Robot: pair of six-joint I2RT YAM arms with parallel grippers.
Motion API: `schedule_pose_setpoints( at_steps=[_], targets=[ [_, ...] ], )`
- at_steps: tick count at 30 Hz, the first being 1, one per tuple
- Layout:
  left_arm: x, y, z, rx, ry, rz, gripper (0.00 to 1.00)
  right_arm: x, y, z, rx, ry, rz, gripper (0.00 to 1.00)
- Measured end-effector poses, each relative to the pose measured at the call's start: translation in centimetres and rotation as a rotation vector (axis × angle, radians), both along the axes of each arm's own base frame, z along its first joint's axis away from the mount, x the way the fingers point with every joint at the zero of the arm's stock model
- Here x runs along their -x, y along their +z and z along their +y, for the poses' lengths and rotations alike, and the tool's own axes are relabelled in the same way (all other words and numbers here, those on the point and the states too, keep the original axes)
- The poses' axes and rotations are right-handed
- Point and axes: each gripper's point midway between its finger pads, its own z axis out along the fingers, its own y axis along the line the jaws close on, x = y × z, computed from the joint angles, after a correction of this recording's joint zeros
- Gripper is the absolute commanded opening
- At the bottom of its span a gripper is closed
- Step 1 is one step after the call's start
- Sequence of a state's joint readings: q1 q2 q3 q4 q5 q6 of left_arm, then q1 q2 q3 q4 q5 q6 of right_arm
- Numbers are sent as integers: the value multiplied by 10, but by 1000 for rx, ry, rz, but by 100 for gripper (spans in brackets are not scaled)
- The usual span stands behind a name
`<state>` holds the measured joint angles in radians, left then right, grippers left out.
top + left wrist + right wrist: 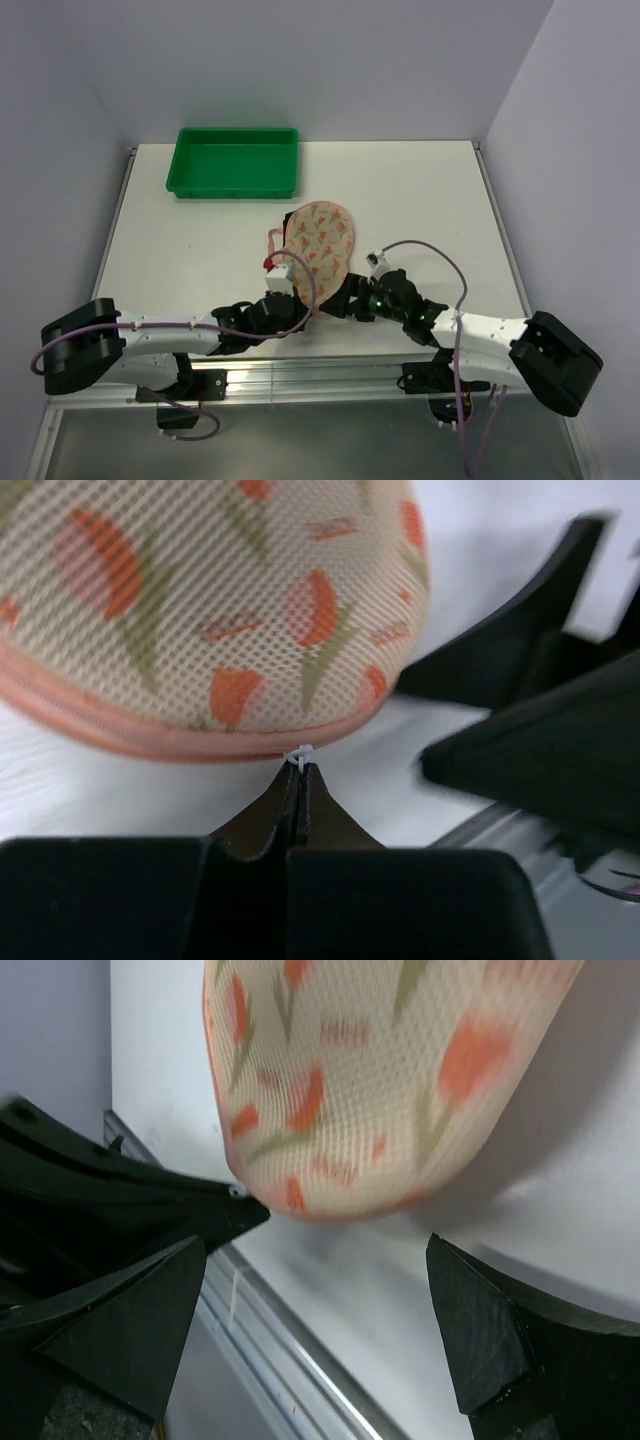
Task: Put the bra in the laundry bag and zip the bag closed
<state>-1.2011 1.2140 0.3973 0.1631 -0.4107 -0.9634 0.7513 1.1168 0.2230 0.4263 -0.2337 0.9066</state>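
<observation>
The laundry bag (320,240) lies on the white table, a pale pink mesh case with orange-and-green print. It takes up the upper left of the left wrist view (220,610) and shows in the right wrist view (380,1080). Its pink zipper edging (150,742) looks closed where visible. My left gripper (298,772) is shut on the small white zipper pull (299,753) at the bag's near end, also seen from above (312,300). My right gripper (315,1250) is open and empty just short of that near end, beside the left one (348,300). The bra is not in view.
A green plastic tray (238,131) stands at the far left of the table. The bag's pink loop (272,240) lies at its left side. The table's metal front rail (280,1360) runs right under both grippers. Walls close in on the left, back and right.
</observation>
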Motion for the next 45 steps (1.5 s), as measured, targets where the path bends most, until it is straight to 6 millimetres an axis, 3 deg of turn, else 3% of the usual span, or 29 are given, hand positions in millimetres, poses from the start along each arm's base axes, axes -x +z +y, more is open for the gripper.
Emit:
schedule_pose_setpoints(
  at_steps=[3, 6, 9, 13, 18, 21, 29, 35, 42, 43, 45],
  targets=[
    [-4, 19, -29, 47, -58, -24, 0, 17, -9, -6, -2, -15, 29, 100],
    [-6, 31, -54, 86, -114, -40, 0, 15, -7, -16, -28, -91, 29, 100],
    [-4, 27, -62, 80, -151, -37, 0, 9, 3, -20, -73, -146, 17, 92],
    [0, 22, -63, 65, -180, -33, 0, 1, 10, -19, -111, -196, 12, 69],
    [1, 23, -65, 70, -186, -32, 0, -5, -2, -20, -95, -242, 49, 21],
    [0, 22, -64, 64, -184, -33, 0, -8, 0, -19, -110, -256, 53, 9],
    [-5, 18, -42, 37, -123, -60, 0, -25, 4, -32, -109, -287, 24, 6],
    [-3, 3, -14, 0, -75, -50, 0, -32, -10, -47, -59, -289, 47, 5],
    [-3, 2, -6, -4, -60, -52, 0, -38, -20, -54, -10, -267, 68, 8],
    [-4, 2, -5, -9, -56, -54, 3, -39, -19, -55, -6, -266, 65, 9],
    [-4, 1, -4, -17, -53, -57, 23, -41, -19, -58, 6, -264, 59, 17]
  ],
)
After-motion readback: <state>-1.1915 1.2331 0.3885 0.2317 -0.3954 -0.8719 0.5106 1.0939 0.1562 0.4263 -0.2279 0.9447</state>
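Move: The right hand's open fingers stand at the laundry bag's near right edge, which lies about 2 cm ahead and 1 cm below; the bag's middle is some 12 cm ahead, 3 cm left and 4 cm lower. The left hand already holds the zipper pull, with that edge roughly 4 cm ahead and 6 cm right. The bra pokes out about 23 cm ahead and 5 cm left of the left hand. Left hand, holding the pull, goes 6 cm right and returns; right pinches the bag's edge, then draws right-forward. ##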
